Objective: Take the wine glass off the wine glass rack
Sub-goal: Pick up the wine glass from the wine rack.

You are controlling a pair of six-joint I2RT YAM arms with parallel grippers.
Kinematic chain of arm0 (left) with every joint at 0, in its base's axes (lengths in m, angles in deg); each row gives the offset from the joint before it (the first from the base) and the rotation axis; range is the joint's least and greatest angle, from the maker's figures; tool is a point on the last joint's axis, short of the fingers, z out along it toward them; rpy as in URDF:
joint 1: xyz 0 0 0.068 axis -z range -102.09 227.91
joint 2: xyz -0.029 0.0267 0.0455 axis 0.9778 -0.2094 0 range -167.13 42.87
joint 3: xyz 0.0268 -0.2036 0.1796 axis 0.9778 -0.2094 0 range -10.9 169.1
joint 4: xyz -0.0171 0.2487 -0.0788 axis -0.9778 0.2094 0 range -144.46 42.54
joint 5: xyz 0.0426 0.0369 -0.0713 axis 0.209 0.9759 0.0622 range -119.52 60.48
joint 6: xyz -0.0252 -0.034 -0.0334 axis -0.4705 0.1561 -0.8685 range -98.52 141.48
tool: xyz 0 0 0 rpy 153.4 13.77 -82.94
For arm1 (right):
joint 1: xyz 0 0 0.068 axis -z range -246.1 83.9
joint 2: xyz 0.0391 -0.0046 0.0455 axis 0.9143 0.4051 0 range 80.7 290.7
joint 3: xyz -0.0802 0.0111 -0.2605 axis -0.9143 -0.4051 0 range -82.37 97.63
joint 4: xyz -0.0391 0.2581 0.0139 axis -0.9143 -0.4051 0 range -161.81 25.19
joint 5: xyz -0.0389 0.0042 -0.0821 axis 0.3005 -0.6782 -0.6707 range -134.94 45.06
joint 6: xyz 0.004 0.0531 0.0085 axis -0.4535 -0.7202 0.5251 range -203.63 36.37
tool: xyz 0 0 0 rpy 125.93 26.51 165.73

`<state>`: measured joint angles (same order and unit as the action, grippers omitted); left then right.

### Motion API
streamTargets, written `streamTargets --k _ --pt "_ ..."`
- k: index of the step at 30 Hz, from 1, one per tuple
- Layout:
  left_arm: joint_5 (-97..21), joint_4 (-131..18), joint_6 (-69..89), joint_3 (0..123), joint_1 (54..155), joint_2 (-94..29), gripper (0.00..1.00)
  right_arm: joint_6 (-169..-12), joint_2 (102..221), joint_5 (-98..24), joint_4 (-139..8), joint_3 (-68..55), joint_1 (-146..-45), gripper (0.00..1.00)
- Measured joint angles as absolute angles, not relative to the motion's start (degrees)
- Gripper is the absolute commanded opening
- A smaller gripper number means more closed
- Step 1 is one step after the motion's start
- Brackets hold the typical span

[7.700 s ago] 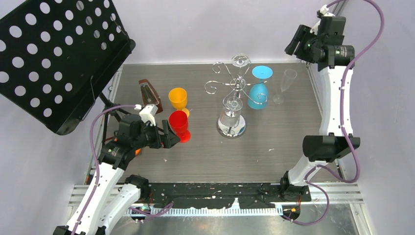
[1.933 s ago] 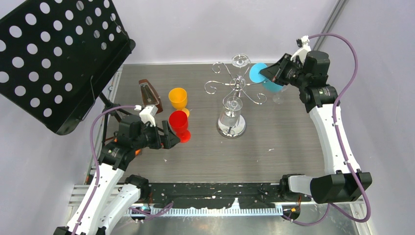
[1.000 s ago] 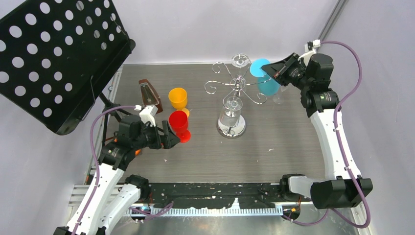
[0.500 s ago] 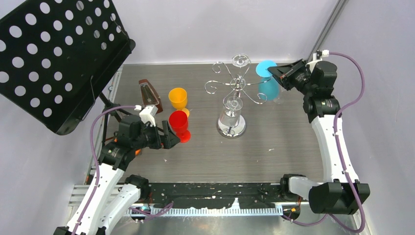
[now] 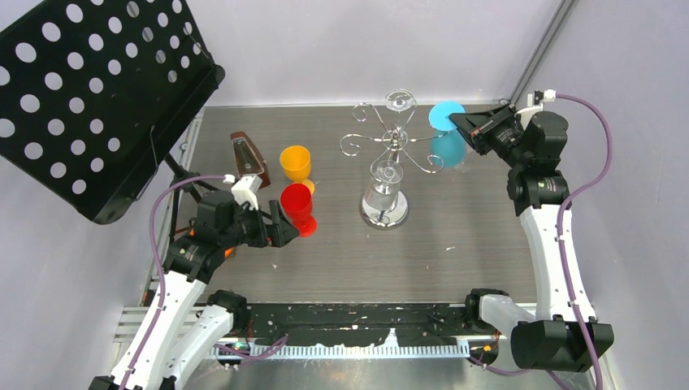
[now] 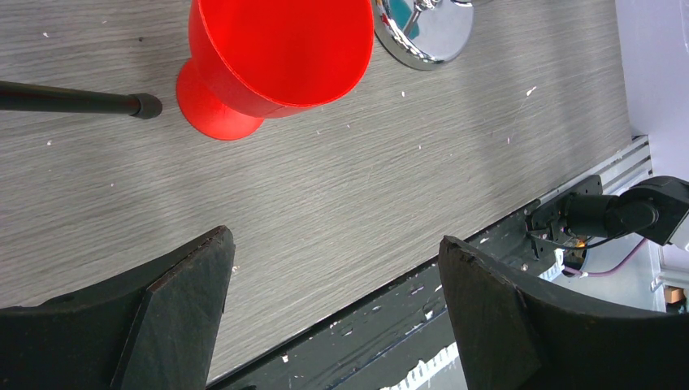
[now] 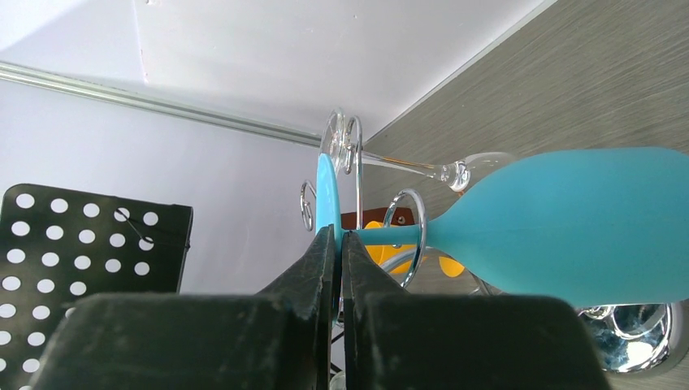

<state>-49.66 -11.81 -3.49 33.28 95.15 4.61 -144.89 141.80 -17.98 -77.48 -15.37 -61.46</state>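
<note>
The blue wine glass point(image 5: 448, 149) hangs upside down at the back right, its round foot point(image 7: 327, 203) pinched edge-on between my right gripper's point(image 7: 338, 240) shut fingers. My right gripper point(image 5: 457, 119) sits just right of the chrome wine glass rack point(image 5: 394, 138). In the right wrist view a curled rack arm point(image 7: 404, 236) overlaps the blue stem; I cannot tell whether they touch. Clear glasses point(image 5: 387, 180) still hang on the rack. My left gripper point(image 5: 280, 227) stands open and empty by the red cup point(image 5: 297, 207), its fingers point(image 6: 187, 276) wide apart over bare table.
An orange cup point(image 5: 296, 162) and a brown metronome point(image 5: 249, 156) stand left of the rack. A black perforated music stand point(image 5: 97, 89) overhangs the left side, its leg point(image 6: 73, 99) lying near the red cup point(image 6: 276, 57). The rack's mirrored base point(image 5: 383, 210) sits mid-table.
My right gripper has moved in to the blue glass and closed on its foot, and the arm has swung inward. The left arm has not moved.
</note>
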Motion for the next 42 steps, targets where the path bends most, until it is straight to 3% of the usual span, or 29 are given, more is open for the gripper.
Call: streamTargets --k 26,42 --pt "-49.66 -11.81 -3.49 33.28 95.15 4.9 0.94 -144.82 140.03 -18.46 -75.62 -18.25 -67.51 0.06" --pt "-49.66 -11.81 -3.49 33.28 95.15 4.9 0.94 -143.49 146.74 -21.54 -75.86 -14.05 -70.48 0.06"
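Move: The blue wine glass hangs upside down from the right hand's shut fingers, its middle about 8 cm below them and 1 cm left. The rack's hub lies some 11 cm left of that hand, 2 back and 4 below; the nearest wire curl is about 7 cm back, 3 left and 4 below. The far clear glass hangs 11 cm left, 5 ahead and 9 below. From the idle left hand the hub is roughly 15 cm ahead, 24 right and 14 up. The blue wine glass, still pinched just below its foot, is eased about 1 cm down and slightly back, then carried nearly 5 cm left towards the rack's hub. The right hand finishes with some 2.5 cm forward and a slight dip, having turned about 5 degrees counter-clockwise; its fingers stay shut. ##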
